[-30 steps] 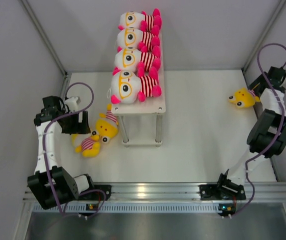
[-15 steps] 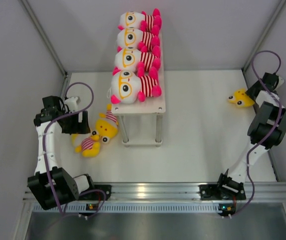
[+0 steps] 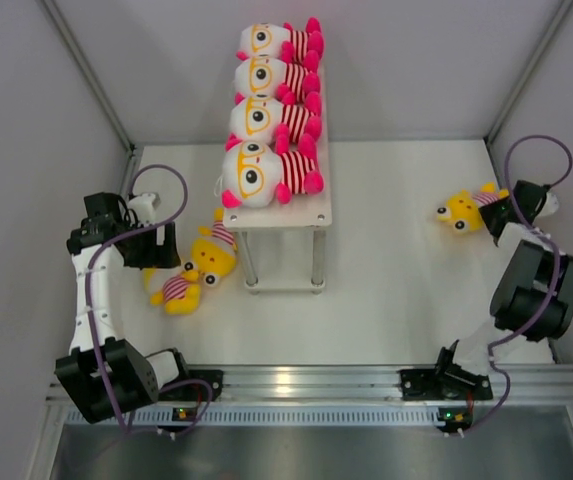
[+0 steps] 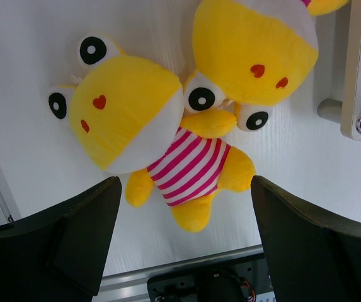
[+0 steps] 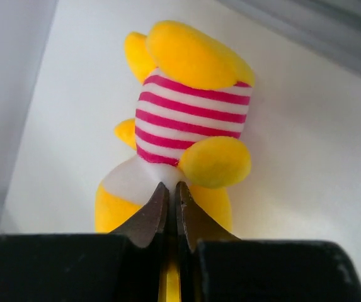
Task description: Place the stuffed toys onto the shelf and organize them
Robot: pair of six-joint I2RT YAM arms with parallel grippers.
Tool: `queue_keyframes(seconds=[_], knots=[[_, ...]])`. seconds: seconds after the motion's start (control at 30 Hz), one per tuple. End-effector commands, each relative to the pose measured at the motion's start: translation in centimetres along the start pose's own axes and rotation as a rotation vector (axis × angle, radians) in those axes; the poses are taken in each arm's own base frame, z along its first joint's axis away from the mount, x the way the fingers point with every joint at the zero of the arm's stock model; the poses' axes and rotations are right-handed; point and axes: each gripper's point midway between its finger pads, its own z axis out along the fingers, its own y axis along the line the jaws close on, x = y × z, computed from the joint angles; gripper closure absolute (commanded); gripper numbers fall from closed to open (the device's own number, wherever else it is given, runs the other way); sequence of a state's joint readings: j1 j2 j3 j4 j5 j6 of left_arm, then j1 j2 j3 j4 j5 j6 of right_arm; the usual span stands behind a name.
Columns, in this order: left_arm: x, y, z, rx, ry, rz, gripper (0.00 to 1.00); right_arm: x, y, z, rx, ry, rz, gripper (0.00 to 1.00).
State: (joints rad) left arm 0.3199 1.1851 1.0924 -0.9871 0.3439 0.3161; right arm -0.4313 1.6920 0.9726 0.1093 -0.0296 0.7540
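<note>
Several white-headed stuffed toys (image 3: 258, 172) lie in a row on the top board of the white shelf (image 3: 319, 208). Two yellow toys (image 3: 212, 255) (image 3: 173, 290) lie on the table left of the shelf; they show in the left wrist view (image 4: 120, 110) (image 4: 252, 44). My left gripper (image 3: 156, 245) (image 4: 184, 189) is open and empty, hovering over them. My right gripper (image 3: 501, 212) (image 5: 171, 185) is shut on a third yellow toy (image 3: 463, 207) (image 5: 193, 107), pinching it at the neck, near the right side of the table.
The shelf's metal legs (image 3: 317, 262) stand on the table mid-back; one leg (image 4: 350, 113) is beside the yellow toys. Grey walls close in on the left and right. A metal rail (image 3: 306, 382) runs along the near edge.
My right gripper has carried the yellow toy leftward, away from the right wall, turning it as it moved. The left arm has not moved.
</note>
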Motion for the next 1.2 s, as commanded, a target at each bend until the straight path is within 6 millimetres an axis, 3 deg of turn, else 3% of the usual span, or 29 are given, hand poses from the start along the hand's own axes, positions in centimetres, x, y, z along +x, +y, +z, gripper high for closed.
queue_keyframes(seconds=[0.0,0.07,0.1,0.17,0.23,0.27,0.3,0.47,0.5,0.53,0.7,0.77,0.97,1.03,1.13,1.17], knots=[[-1.9,-0.2,-1.0,-0.005,-0.083,0.036,0.11,-1.5,9.5,-6.2,-0.276,-0.116,0.145,1.00],[-1.9,-0.3,-1.1,0.000,-0.084,0.038,0.11,0.4,11.1,-7.6,-0.294,-0.105,0.175,1.00],[-1.9,-0.4,-1.0,0.005,-0.085,0.038,0.11,2.5,13.6,-9.5,-0.360,-0.073,0.168,1.00],[-1.9,-0.4,-1.1,0.004,-0.087,0.040,0.11,4.6,15.7,-11.0,-0.408,-0.048,0.220,1.00],[-2.0,-0.4,-1.2,0.002,-0.092,0.044,0.11,8.1,19.0,-13.6,-0.487,0.015,0.231,1.00],[-1.9,-0.4,-1.2,0.001,-0.091,0.045,0.11,8.6,19.7,-14.1,-0.494,0.008,0.238,1.00],[-1.9,-0.4,-1.2,0.001,-0.091,0.045,0.11,11.0,21.2,-15.4,-0.529,0.050,0.220,1.00],[-1.9,-0.5,-1.2,0.005,-0.095,0.048,0.10,15.4,26.3,-18.0,-0.663,0.135,0.206,1.00],[-1.9,-0.5,-1.2,0.005,-0.095,0.048,0.10,17.5,26.9,-17.9,-0.671,0.181,0.186,1.00],[-1.8,-0.5,-1.2,0.004,-0.093,0.047,0.10,18.3,28.4,-18.6,-0.707,0.216,0.182,1.00],[-1.8,-0.4,-1.4,-0.004,-0.100,0.050,0.10,23.9,30.2,-19.3,-0.731,0.319,0.150,1.00],[-1.7,-0.4,-1.3,-0.004,-0.094,0.048,0.10,24.9,30.4,-19.5,-0.731,0.311,0.147,1.00],[-1.5,-0.5,-1.2,0.000,-0.090,0.049,0.10,30.5,30.7,-20.2,-0.735,0.414,0.120,0.98],[-1.6,-0.4,-1.3,-0.006,-0.093,0.049,0.10,32.1,31.1,-20.9,-0.753,0.468,0.107,0.93],[-1.5,-0.3,-1.3,-0.014,-0.092,0.048,0.10,33.7,30.5,-20.7,-0.748,0.523,0.106,0.73],[-1.4,-0.3,-1.3,-0.011,-0.092,0.048,0.10,33.8,30.3,-20.7,-0.748,0.528,0.100,0.61]])
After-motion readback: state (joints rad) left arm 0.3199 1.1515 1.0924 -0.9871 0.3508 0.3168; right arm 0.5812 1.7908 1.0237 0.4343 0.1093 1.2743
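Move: The right hand has a yellow toy pinched near its neck. Its place on the shelf's lower board is about 50 cm to the left, level in reach and some 3 cm higher. The shelf's near right post stands about 41 cm left and 19 cm back; the nearest pink toy, on the top board, is 49 cm left, 10 cm back and roughly 33 cm up. From the left hand, that place lies about 30 cm right, 17 cm ahead and 4 cm lower. Keeping its pinch on the yellow toy near the neck, the right hand sweeps fast to its left, about 47 cm, from the table in under the shelf's top board. It first rises some 12 cm, then sinks about half of that over the lower board, the wrist swinging counter-clockwise by some 35 degrees, and at the very end the fingers open about a third. ##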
